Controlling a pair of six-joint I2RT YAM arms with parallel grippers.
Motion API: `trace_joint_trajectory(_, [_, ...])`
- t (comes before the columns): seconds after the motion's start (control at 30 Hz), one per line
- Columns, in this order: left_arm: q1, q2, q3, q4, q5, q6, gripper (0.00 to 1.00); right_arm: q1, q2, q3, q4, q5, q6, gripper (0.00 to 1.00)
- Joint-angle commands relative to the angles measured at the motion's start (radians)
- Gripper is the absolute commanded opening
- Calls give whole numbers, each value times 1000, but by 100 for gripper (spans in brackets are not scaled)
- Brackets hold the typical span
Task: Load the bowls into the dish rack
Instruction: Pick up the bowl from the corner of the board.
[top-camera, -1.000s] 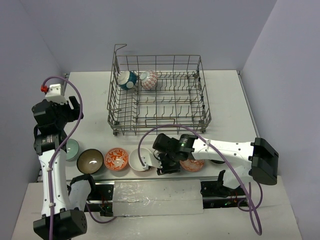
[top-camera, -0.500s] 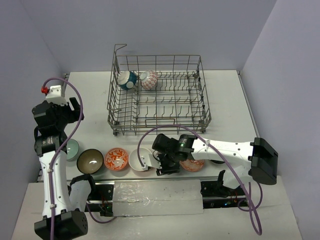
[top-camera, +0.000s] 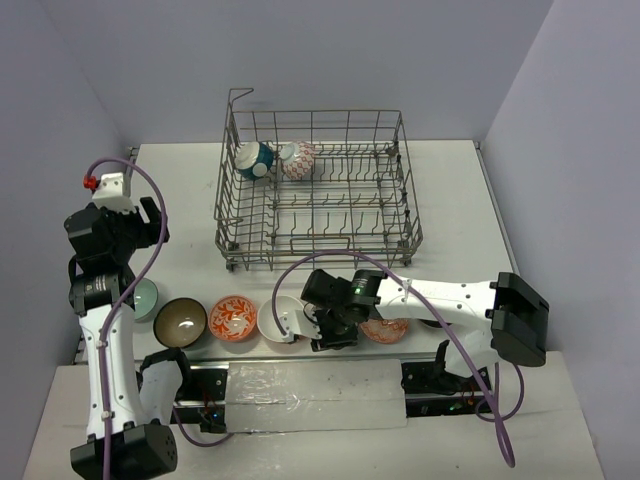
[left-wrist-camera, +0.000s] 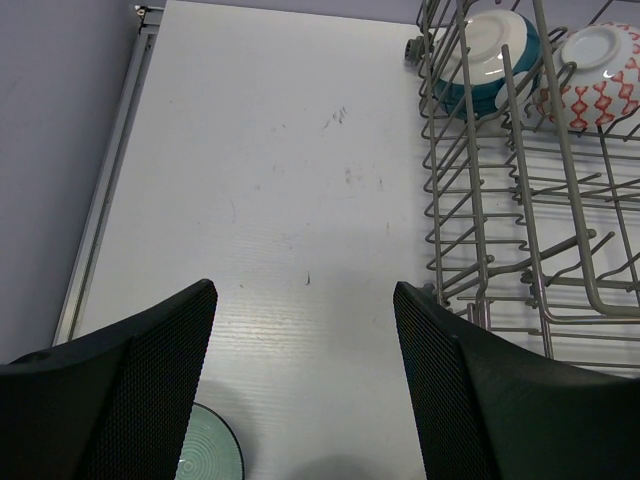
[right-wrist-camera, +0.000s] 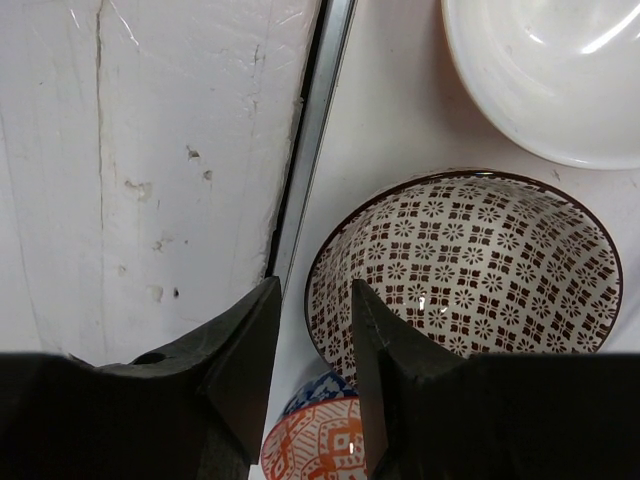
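Note:
The dish rack (top-camera: 312, 190) stands at the table's middle back with a teal bowl (top-camera: 254, 160) and a red-patterned bowl (top-camera: 298, 158) leaning in its far left corner. More bowls line the front edge: pale green (top-camera: 146, 298), brown (top-camera: 181, 320), orange-patterned (top-camera: 233, 318), white (top-camera: 279, 324). My right gripper (top-camera: 335, 326) is down over a brown-patterned bowl (right-wrist-camera: 470, 270). Its jaws are open and straddle the near rim, one finger inside and one outside. My left gripper (left-wrist-camera: 305, 300) hovers open and empty above the table, left of the dish rack (left-wrist-camera: 520, 200).
An orange bowl with a blue underside (right-wrist-camera: 322, 440) sits just to the right of the right fingers, showing as a red-orange bowl (top-camera: 387, 329) from above. A black bowl (top-camera: 436, 322) lies further right. A white taped strip (right-wrist-camera: 150, 150) runs along the table's front edge.
The right jaws have narrowed a little around the brown-patterned bowl's rim. The left arm has shifted slightly. No bowl has moved.

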Motion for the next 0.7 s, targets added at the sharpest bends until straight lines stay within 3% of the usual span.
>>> trace_joint_trajectory(0.0, [6,-22,-4,42,30,-9,78,8,11,-7,32,-5,-6,41])
trace_joint_trajectory(0.33, [14,-28,-7,39,39,-12,78,8,37,-18,49,-2,0,33])
trace_joint_trajectory(0.67, [21,-36,-11,42,43,-13,78,8,17,-18,44,18,4,18])
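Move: The patterned bowl's middle is about 5 cm ahead of the right hand, 2 cm to its left and 3 cm below, so that the open fingers stand over the rim nearest the robot. On either side of that bowl, level with it, sit the white bowl, some 11 cm to its left, and the orange bowl, some 11 cm to its right. From the idle left hand, the patterned bowl is roughly 17 cm back, 39 cm right and 22 cm below. The patterned bowl's near rim is taken between the right fingers: the hand sinks about 1.5 cm almost straight down, one finger going inside the wall and the other staying outside on the robot's side. From less than half open, the fingers close by about half of their gap to pinch the rim, the wrist nearly keeping its attitude. ##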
